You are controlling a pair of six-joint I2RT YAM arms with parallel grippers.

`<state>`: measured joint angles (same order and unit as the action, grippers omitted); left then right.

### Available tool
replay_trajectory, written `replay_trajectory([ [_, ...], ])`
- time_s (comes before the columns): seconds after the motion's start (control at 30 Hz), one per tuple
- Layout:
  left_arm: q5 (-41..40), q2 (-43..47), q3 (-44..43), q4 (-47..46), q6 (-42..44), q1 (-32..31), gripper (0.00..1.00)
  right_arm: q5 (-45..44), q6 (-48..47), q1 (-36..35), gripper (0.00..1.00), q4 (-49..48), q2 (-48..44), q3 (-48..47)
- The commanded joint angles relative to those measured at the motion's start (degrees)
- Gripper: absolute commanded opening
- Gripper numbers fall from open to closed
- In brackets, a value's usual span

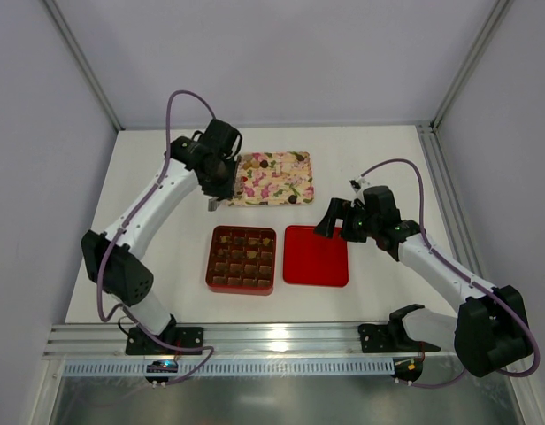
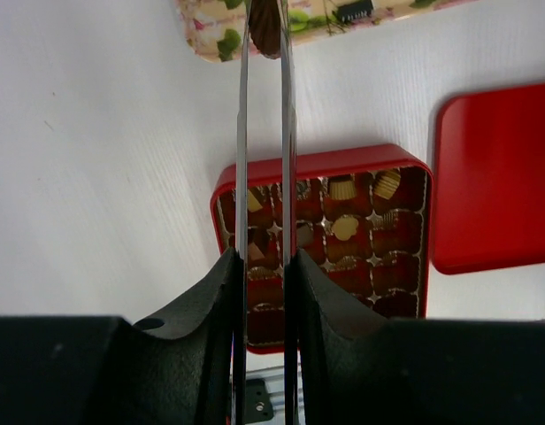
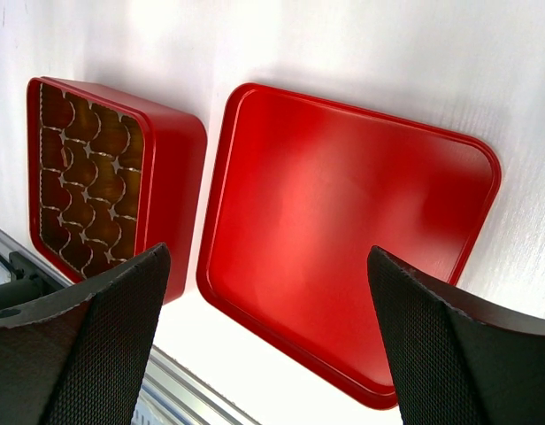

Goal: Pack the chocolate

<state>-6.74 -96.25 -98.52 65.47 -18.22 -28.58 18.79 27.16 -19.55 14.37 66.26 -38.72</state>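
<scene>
My left gripper (image 1: 214, 204) hangs over the near left corner of the floral tray (image 1: 301, 197). Its two thin metal blades are shut on a dark-brown chocolate piece (image 2: 265, 31) at their tips, above the tray's edge (image 2: 209, 34). The square red box (image 1: 209, 262) lies nearer to me, with chocolate (image 2: 345, 228) in several of its cells. In the wrist view the box (image 2: 326, 161) sits below the blades. My right gripper (image 1: 331, 221) is open over the flat red lid (image 1: 316, 256), fingers wide apart, nothing between them (image 3: 265, 257).
The lid (image 3: 343, 221) lies flat just right of the box (image 3: 171, 177), a narrow gap between them. A few more brown pieces (image 1: 265, 162) rest on the tray. An aluminium rail (image 1: 281, 336) runs along the near table edge, and frame posts stand at the back corners.
</scene>
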Motion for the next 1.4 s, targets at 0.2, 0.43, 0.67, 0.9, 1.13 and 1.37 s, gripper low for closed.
replay_trajectory([
  [0.2,0.51,11.33,5.97,3.08,-4.01,-6.31,0.26,-0.77,1.23,-0.31,0.92,-2.07,-1.48,-1.89],
  [0.43,-0.81,16.61,13.35,2.12,-9.11,-14.57,0.26,-1.38,1.93,-0.31,0.92,-1.1,-4.38,-0.39],
  [0.67,-2.66,18.81,18.54,0.89,-14.56,-22.3,0.26,-1.82,2.37,-0.31,0.92,-0.22,-6.67,0.66],
  [0.9,-3.36,19.87,20.74,-0.08,-17.55,-26.0,0.26,-2.09,2.55,-0.31,0.92,0.04,-7.81,1.54],
  [1.13,-3.63,19.61,21.35,-0.7,-18.43,-27.58,0.27,-2.09,2.64,-0.31,0.92,-0.31,-7.73,1.89],
  [1.37,-4.07,18.99,21.88,-1.22,-18.7,-27.76,0.29,-1.91,2.46,-0.31,0.92,-0.13,-7.72,1.98],
])
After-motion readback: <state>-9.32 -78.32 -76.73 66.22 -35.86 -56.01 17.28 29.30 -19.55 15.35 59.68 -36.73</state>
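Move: Behind and to the right of the left hand, the empty second-row, right-hand cup of the chocolate box lies about 12 cm back, 9 cm right and 18 cm below. The pale chocolate fills the cup some 4 cm left of it; the red lid's middle is 14 cm to its right and 2 cm nearer the base. The chocolate sheet's middle lies 8 cm ahead of that hand, 11 cm right. From the right hand, the cup lies about 18 cm left, 4 cm back, 9 cm below. Drawing back about 17 cm from the chocolate sheet and drifting some 6 cm right, the left hand carries the brown chocolate, still pinched in the tongs' tips, over the right side of the box. It rises 2 cm, then sinks about 4 cm, turning some 10 degrees clockwise, and slows to a hover with its grip unchanged. The right hand, open, lifts about 2 cm and eases partly down. ##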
